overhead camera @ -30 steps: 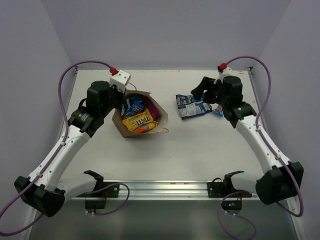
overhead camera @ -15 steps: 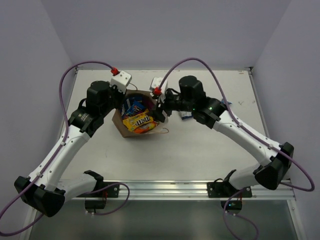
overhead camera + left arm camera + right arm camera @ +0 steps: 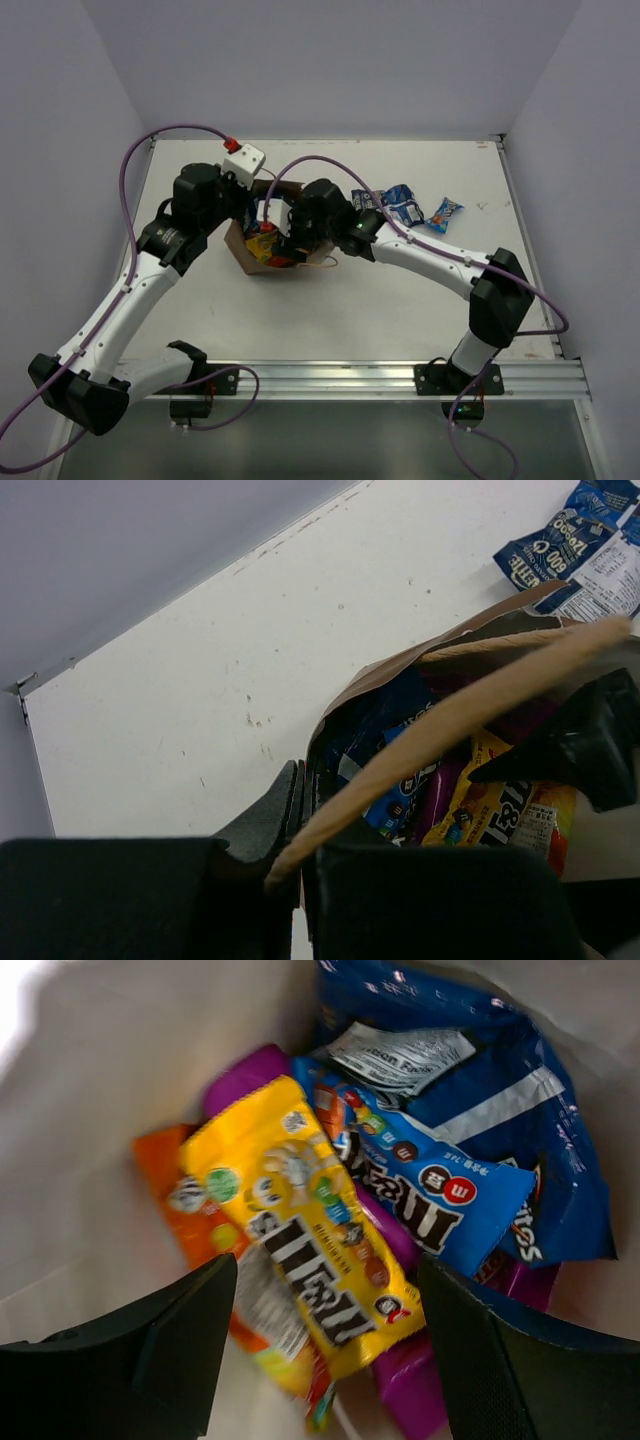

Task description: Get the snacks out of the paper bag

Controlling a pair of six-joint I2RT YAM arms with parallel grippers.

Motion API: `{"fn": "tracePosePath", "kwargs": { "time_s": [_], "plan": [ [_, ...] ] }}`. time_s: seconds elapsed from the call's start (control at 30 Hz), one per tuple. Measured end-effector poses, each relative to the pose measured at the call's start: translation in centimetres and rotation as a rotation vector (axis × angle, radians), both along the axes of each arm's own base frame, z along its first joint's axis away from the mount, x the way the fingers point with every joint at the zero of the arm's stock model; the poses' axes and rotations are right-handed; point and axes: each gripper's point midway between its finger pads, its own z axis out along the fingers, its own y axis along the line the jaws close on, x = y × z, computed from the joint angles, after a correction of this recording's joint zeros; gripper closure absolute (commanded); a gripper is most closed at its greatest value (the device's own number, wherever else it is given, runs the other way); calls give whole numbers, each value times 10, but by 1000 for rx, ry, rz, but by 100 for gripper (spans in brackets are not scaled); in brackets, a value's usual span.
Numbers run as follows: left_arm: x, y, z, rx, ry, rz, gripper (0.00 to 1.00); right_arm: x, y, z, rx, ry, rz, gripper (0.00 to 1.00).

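Note:
The brown paper bag [image 3: 247,258] lies left of the table's middle with its mouth open. My left gripper [image 3: 300,782] is shut on the bag's rim [image 3: 400,670], and the paper handle [image 3: 450,720] crosses just in front of it. My right gripper [image 3: 325,1300] is open inside the bag's mouth, its fingers either side of a yellow packet [image 3: 300,1230]. Around that lie a blue packet [image 3: 420,1190], a blue chip bag [image 3: 500,1090], an orange packet [image 3: 165,1175] and a magenta pouch [image 3: 410,1380]. In the top view the right gripper [image 3: 280,235] covers most of the mouth.
A blue-white packet [image 3: 385,203] and a small blue wrapper [image 3: 444,213] lie on the table right of the bag. The blue-white packet also shows in the left wrist view [image 3: 560,550]. The right arm stretches across the table's middle. Walls close in on three sides.
My right arm has swung from the packets at the far right across to the bag, and its open fingers are now in the bag's mouth. The left arm has not moved.

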Motion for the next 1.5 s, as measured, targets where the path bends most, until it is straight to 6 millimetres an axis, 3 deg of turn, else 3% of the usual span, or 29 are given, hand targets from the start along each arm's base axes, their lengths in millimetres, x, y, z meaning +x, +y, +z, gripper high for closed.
{"fn": "tracePosePath", "kwargs": {
  "time_s": [0.13,0.23,0.33,0.37,0.4,0.67,0.8,1.0,1.13,1.27,1.33,1.4,1.5],
  "plan": [
    [-1,-1,0,-5,-5,-6,100,18,8,-22,-24,-31,-34,24],
    [-1,-1,0,-5,-5,-7,100,28,10,-36,-46,-51,-60,36],
    [-1,-1,0,-5,-5,-7,100,33,10,-41,-53,-69,-69,60],
    [-1,-1,0,-5,-5,-7,100,34,11,-40,-49,-73,-71,74],
    [-1,-1,0,-4,-5,-7,100,35,12,-38,-44,-79,-71,79],
    [-1,0,0,-2,-14,-9,100,30,9,-34,-40,-61,-69,94],
    [-2,0,1,-3,-18,-9,100,22,3,-13,-10,-61,-67,99],
    [-1,2,0,5,-21,1,100,7,-15,54,100,-119,-80,100],
    [0,4,0,11,-24,11,100,0,-36,99,171,-169,-134,100],
    [0,5,1,12,-26,17,100,2,-71,119,229,-166,-273,100],
    [0,6,1,14,-26,24,100,7,-97,120,255,-137,-380,100],
    [1,7,1,16,-27,30,100,20,-136,112,290,-86,-541,100],
    [1,9,1,18,-29,36,100,42,-187,84,320,-4,-781,100]
  ]
}}
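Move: I aim my open right hand at the yellow M&M's packet in the paper bag, about 4 cm ahead, 3 cm left and 5 cm below it. The orange packet lies some 4 cm nearer my base and 3 cm right of the yellow one; the blue M&M's packet is about 5 cm beyond it. The chips packet is on the table, roughly 13 cm ahead, 22 cm right and 19 cm down. From my left hand, the yellow packet is about 3 cm back, 6 cm right and 14 cm below. My right hand dips forward and down about 5 cm into the bag, closes on the yellow packet and pinches it. I draw it up some 15 cm out of the mouth, then swing it right nearly 20 cm towards the chips packet, sinking a little and turning clockwise about 40 degrees. My left hand keeps the bag's rim pinched. ##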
